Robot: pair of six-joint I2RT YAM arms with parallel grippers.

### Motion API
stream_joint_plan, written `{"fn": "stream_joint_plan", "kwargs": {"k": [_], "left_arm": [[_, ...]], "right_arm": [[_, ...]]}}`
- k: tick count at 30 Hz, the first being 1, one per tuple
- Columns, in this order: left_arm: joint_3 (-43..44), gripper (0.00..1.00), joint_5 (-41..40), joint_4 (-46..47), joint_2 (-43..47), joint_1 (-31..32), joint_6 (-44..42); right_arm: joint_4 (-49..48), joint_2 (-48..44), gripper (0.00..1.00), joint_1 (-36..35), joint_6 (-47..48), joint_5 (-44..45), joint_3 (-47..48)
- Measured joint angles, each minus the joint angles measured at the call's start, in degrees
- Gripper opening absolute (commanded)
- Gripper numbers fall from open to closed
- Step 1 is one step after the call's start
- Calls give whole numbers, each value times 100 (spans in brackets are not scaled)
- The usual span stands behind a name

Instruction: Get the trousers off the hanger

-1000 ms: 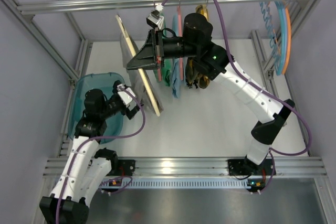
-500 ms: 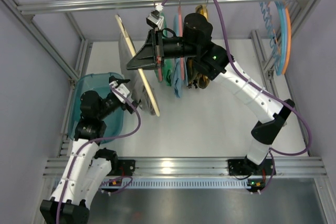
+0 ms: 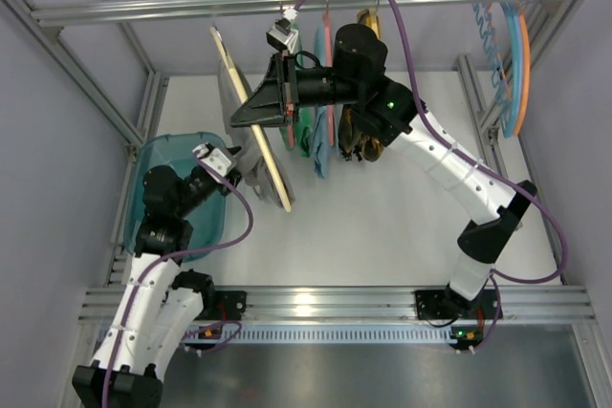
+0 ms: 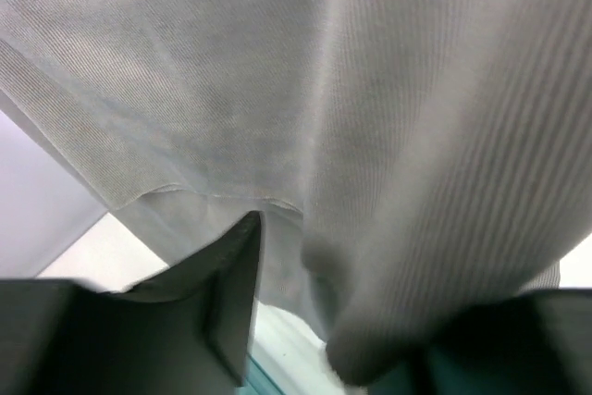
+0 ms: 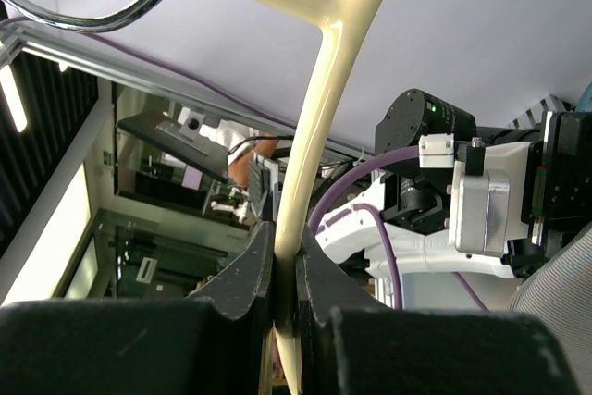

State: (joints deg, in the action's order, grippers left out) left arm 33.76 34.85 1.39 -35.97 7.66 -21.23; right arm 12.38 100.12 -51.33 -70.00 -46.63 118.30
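Note:
The cream-beige hanger (image 3: 251,117) is tilted off the rail, its long hoop running from back left to front. The grey trousers (image 3: 245,145) hang over it. My right gripper (image 3: 239,121) is shut on the hanger's rim; in the right wrist view the jaws pinch the cream bar (image 5: 310,127) just below its metal hook (image 5: 139,6). My left gripper (image 3: 218,161) is at the trousers' lower left edge. In the left wrist view the grey cloth (image 4: 351,90) fills the frame. A fold hangs between the spread fingers (image 4: 227,293), and the far finger is mostly hidden by it.
A teal bin (image 3: 167,155) sits under my left arm. Pink hangers with green and blue garments (image 3: 316,131) and a yellow-and-black garment (image 3: 361,145) hang from the rail (image 3: 191,7) behind my right wrist. Orange and blue hangers (image 3: 512,54) hang at the back right.
My left gripper has moved back and to the left, up to the lower edge of the trousers. The right arm and the hanger have stayed still.

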Motion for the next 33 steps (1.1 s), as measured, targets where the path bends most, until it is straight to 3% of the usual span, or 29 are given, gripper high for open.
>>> {"fn": "stream_joint_plan", "kwargs": {"k": [6, 13, 22, 33], "left_arm": [[236, 0, -2, 37, -125, 0, 385], [824, 0, -168, 4, -11, 0, 1150], [2376, 0, -612, -192, -44, 0, 2546], [4306, 0, -1287, -619, -944, 4, 3775]], "right_arm": [[-2, 0, 0, 0, 4, 0, 0], [-2, 0, 0, 15, 127, 2, -50], [2, -66, 0, 140, 509, -2, -608], [-15, -267, 0, 212, 935, -63, -1377]]}}
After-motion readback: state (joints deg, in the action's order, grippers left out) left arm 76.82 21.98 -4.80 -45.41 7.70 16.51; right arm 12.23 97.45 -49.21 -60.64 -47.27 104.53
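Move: The grey trousers hang just ahead of my half-closed left fingers, with a lower edge already between the pads. Their middle is roughly 2 cm farther out, 6 cm right and 7 cm above that hand. The yellow hanger's middle is about 20 cm above it, 2 cm back and 6 cm right; the blue tray is some 18 cm to its left, level with it, 30 cm below. From my right hand, which holds the hanger, the trousers are about 9 cm ahead, 2 cm left and 17 cm below. I shut my left fingers on the lower edge of the grey trousers and pull that cloth up about 27 cm, easing back some 4 cm, while the hand rolls about 35 degrees, its left side dropping and its fingertips tilting up. My right hand keeps its pinch on the hanger and, once the lift is under way, sinks about 8 cm and goes slightly forward. ##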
